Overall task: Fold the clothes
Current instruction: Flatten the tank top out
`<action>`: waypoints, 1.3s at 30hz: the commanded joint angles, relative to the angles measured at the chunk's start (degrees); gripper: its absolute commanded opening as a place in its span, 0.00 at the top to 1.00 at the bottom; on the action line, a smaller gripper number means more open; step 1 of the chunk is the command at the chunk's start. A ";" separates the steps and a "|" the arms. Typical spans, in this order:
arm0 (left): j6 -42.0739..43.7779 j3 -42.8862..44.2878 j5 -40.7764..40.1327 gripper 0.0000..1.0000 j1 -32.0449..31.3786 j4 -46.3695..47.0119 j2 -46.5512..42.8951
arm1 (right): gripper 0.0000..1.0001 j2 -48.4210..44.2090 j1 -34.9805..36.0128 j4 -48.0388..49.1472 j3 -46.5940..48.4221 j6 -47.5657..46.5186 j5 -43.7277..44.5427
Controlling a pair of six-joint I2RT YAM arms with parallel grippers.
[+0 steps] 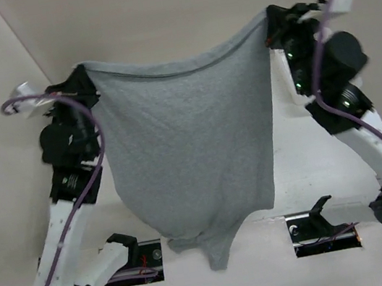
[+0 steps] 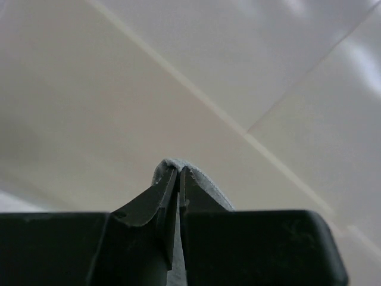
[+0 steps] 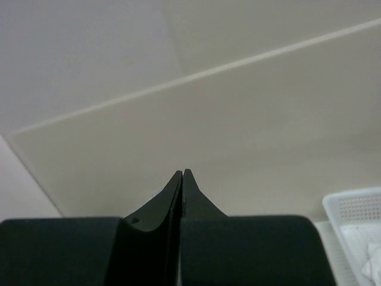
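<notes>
The clothes (image 1: 192, 150), a light grey knit top, hang spread in the air between both arms. The straight edge is stretched across the top and the strap end droops down near the arm bases. My left gripper (image 1: 82, 73) is shut on the upper left corner. In the left wrist view a fold of the grey fabric (image 2: 205, 185) wraps over the closed tips of that left gripper (image 2: 180, 170). My right gripper (image 1: 268, 23) is shut on the upper right corner. In the right wrist view the right gripper (image 3: 182, 173) shows pressed jaws, and the fabric is hidden there.
A white mesh basket (image 3: 357, 223) holding white cloth shows at the lower right of the right wrist view. Two black arm mounts (image 1: 130, 259) (image 1: 322, 227) sit at the near edge. Pale table and walls surround the hanging top.
</notes>
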 commanded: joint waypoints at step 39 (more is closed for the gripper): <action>-4.42 -24.67 7.00 0.97 8.04 -0.42 -6.26 | 1.00 -20.04 -11.47 -8.40 -38.22 26.02 -16.42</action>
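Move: My shut fingers hold one corner of the tank top each, spread some 43 cm apart; its middle hangs roughly 20 cm below my hands and 15 cm back. The bare mid-table lies some 55 cm below, about 7 cm ahead and 21 cm in from either hand. The black cloth is about 24 cm ahead of my left hand, 12 cm left; the white basket about 25 cm ahead of my right, 18 cm right. Both stand on the table. Keeping both corners pinched and spread, I whip the tank top out: both hands shoot forward and down, about 22 cm out, wrists tipping down some 20 to 25 degrees. Then I snatch them back and up to slightly above where they began, wrists levelling, and finally sink fast towards the table, 23 to 28 cm, easing back and tipping down again. ##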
